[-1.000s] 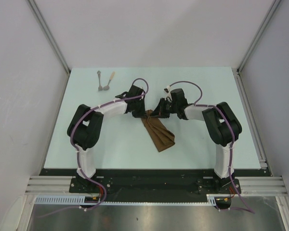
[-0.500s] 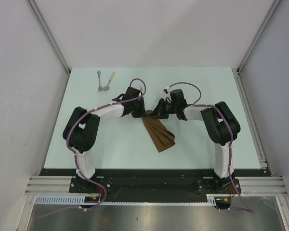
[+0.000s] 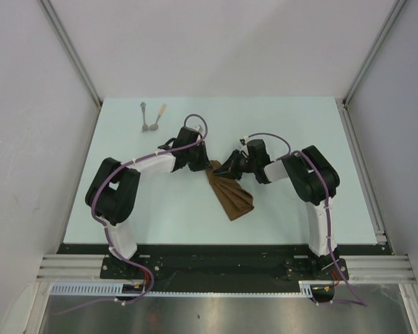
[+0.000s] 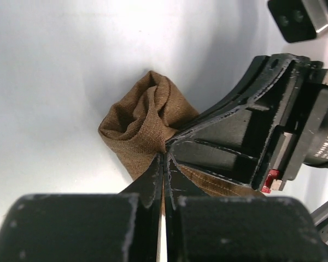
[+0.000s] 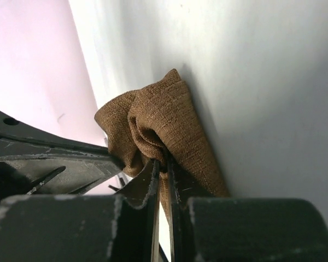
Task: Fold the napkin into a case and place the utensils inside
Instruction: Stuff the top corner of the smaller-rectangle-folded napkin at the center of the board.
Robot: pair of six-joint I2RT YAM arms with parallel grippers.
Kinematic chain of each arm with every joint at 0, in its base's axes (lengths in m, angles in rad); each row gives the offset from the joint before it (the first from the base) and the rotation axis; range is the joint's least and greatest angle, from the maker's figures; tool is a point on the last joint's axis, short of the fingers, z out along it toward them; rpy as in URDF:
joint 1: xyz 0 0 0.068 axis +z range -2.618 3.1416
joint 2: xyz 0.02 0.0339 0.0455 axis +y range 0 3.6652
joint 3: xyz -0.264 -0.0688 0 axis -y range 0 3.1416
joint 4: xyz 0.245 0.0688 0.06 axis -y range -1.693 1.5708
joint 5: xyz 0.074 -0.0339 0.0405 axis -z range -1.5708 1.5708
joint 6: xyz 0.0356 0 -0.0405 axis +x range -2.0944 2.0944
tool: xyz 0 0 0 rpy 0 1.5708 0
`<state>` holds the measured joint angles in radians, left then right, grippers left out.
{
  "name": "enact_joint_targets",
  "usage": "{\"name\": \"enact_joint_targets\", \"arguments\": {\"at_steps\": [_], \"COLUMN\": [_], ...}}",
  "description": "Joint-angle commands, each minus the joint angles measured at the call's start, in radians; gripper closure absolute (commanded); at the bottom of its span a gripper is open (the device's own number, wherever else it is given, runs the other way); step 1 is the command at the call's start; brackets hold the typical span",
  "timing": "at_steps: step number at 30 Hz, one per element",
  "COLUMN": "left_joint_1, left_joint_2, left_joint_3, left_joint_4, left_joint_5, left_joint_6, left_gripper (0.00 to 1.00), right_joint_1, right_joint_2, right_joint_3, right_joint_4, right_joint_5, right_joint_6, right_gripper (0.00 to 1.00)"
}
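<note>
The brown napkin (image 3: 231, 195) lies bunched into a narrow, wrinkled strip in the middle of the table. Both grippers meet at its far end. My left gripper (image 3: 208, 167) (image 4: 164, 156) is shut, its tips pinching the gathered cloth (image 4: 142, 121). My right gripper (image 3: 227, 169) (image 5: 163, 162) is shut on the same bunched end (image 5: 163, 109), with cloth between its jaws. The two grippers almost touch, and each wrist view shows the other's fingers (image 4: 229, 134) (image 5: 54, 158). The utensils lie at the far left: a grey-handled one (image 3: 145, 117) and a tan-handled one (image 3: 157, 118).
The white table (image 3: 299, 125) is bounded by metal rails, one along the right edge (image 3: 362, 167). Grey walls stand on three sides. Purple cables loop over both arms.
My left gripper has shut on the napkin's far end. My right gripper has sunk slightly toward the cloth. The left arm's elbow has swung further left.
</note>
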<state>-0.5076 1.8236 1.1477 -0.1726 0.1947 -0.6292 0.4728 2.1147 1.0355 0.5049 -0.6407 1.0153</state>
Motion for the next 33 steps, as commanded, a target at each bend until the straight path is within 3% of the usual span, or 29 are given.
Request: {"name": "enact_joint_targets", "arguments": {"at_steps": [1,5,11,13,15,24,29,33], "left_joint_1": [0.001,0.000,0.001,0.004,0.007,0.035,0.047,0.049], "left_joint_2": [-0.041,-0.026,-0.032,-0.038,-0.053,-0.092,-0.106,-0.109], "left_joint_3": [0.000,-0.003,-0.020,-0.019,-0.026,-0.074,-0.109,-0.109], "left_joint_4": [0.067,0.042,0.047,0.036,0.038,0.035,0.048,0.053], "left_joint_5": [0.031,0.034,0.020,-0.001,-0.018,-0.043,-0.038,-0.034], "left_joint_6": [-0.029,-0.049,-0.073,-0.075,-0.079,-0.089,-0.090,-0.092], "left_gripper": [1.00,1.00,1.00,1.00,1.00,1.00,1.00,1.00], "right_joint_1": [0.012,0.018,0.047,0.040,0.024,-0.023,-0.033,-0.039], "right_joint_2": [0.059,0.080,0.128,0.114,0.094,0.022,0.001,0.010], "right_joint_3": [-0.012,0.001,0.118,0.081,0.069,0.031,0.031,0.038], "right_joint_4": [0.164,0.236,0.133,0.168,0.158,0.126,0.118,0.132], "right_joint_5": [-0.050,-0.053,-0.089,-0.106,-0.126,-0.172,-0.180,-0.182], "right_joint_6": [0.114,0.146,-0.009,-0.044,-0.082,-0.159,-0.161,-0.144], "right_gripper": [1.00,1.00,1.00,0.95,0.83,0.63,0.59,0.63]}}
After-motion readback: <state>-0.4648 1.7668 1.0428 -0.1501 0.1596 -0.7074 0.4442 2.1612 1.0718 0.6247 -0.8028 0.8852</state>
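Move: The right fingers are already shut on the napkin's top corner at the pocket mouth; the mouth's middle lies about 2 cm to their left, level fore and aft, and 1 cm lower. From the right hand, the napkin's far end is about 3 cm ahead and 1 cm left, its near end some 17 cm back and 5 cm right. The left hand still pinches the pocket edge, with the mouth about 1 cm to its right and 1 cm below. Leftward first, the right hand pushes the pinched corner about 3 cm into the pocket mouth. Then its fingers open partway and it backs out to the right by some 2.5 cm, rising slightly, with its wrist turning counter-clockwise about 10 degrees. The left hand keeps its pinch on the pocket edge and draws it about 3 cm left, sinking and easing back about 1 cm. ##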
